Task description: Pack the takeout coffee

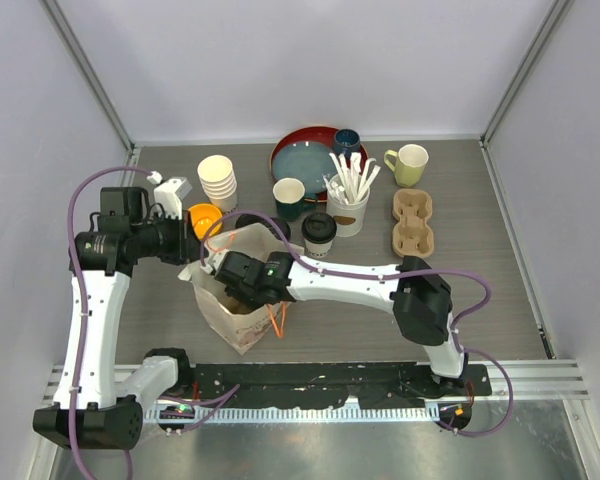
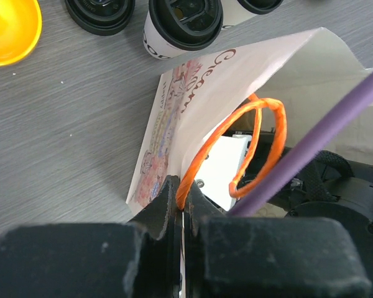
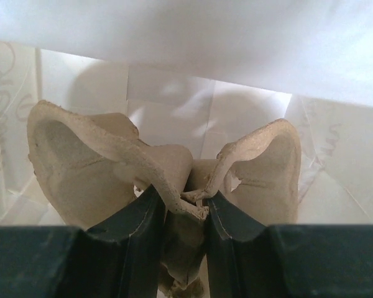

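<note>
At least two takeout coffee cups (image 1: 319, 232), cream with black lids, stand behind the white paper bag (image 1: 230, 315). In the left wrist view one is the lidded cup (image 2: 185, 22) just past the bag (image 2: 236, 68), with another black lid (image 2: 99, 12) to its left. My left gripper (image 2: 181, 198) is shut on the bag's orange handle (image 2: 261, 105) at the bag's left rim. Inside the bag, my right gripper (image 3: 183, 202) is shut on the middle ridge of a brown pulp cup carrier (image 3: 81, 167). From above, the right gripper (image 1: 242, 290) reaches into the bag's mouth.
Behind the bag stand an orange bowl (image 1: 204, 218), a stack of paper cups (image 1: 218, 180), a dark mug (image 1: 289, 197), a red plate (image 1: 292, 150), a cup of stirrers (image 1: 348, 200), a yellow-green mug (image 1: 410, 163) and spare pulp carriers (image 1: 412, 222).
</note>
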Controlling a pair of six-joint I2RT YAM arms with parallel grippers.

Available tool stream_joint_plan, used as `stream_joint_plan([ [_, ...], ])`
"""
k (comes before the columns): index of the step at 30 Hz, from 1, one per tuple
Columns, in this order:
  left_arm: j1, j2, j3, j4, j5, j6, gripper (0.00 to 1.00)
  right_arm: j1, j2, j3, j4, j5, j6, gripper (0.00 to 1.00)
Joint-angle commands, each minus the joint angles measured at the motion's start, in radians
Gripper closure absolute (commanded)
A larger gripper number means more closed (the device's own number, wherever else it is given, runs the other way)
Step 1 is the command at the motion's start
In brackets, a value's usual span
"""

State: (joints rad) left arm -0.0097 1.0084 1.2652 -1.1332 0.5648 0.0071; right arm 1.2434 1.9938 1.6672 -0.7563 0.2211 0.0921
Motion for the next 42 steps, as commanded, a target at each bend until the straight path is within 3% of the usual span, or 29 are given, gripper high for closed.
stream_joint_plan([
  [1,-0.015,-0.037,0.019,0.003,0.152,-0.036,1.00,-0.007,0.109,-0.018,-0.003,-0.026,0.070,0.93],
  [7,-0.013,-0.040,0.040,-0.014,0.158,-0.019,1.00,-0.007,0.105,-0.024,0.025,-0.037,0.066,0.54],
  [13,-0.015,-0.039,0.020,-0.037,0.130,0.016,1.00,-0.007,0.057,0.051,0.029,-0.031,0.023,0.32],
  [19,-0.015,-0.036,0.022,-0.054,0.070,0.047,1.00,-0.007,-0.055,0.045,0.144,-0.003,-0.020,0.19],
  [24,-0.015,-0.030,0.019,-0.062,0.053,0.059,1.00,-0.007,-0.153,-0.030,0.297,0.001,-0.068,0.14],
  [42,-0.015,-0.031,0.020,-0.076,0.017,0.077,1.00,-0.055,-0.294,-0.115,0.506,-0.085,-0.028,0.10],
])
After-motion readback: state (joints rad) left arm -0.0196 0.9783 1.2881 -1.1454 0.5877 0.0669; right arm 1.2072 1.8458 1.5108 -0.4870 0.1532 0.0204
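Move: The cup carrier is already pinched in the right fingers inside the paper bag; the bag's floor is roughly 8 cm straight beneath that hand. The near lidded cup stands outside the bag, about 9 cm ahead and 6 cm right of this hand, with the far lidded cup some 9 cm ahead and 15 cm right, both about 4 cm lower. From the left hand, the bag floor is roughly 8 cm right, 2 cm back and 24 cm down. The carrier is let down about 1 cm further towards the bag floor by the right hand, whose fingers then open wide and let go of it. That hand backs up out of the carrier, rising about 5 cm from its low point with a slight forward drift and a roll of some 15 degrees, left side up, while the left fingers keep the bag's rim and orange handle pinched and ease up about 1 cm. ##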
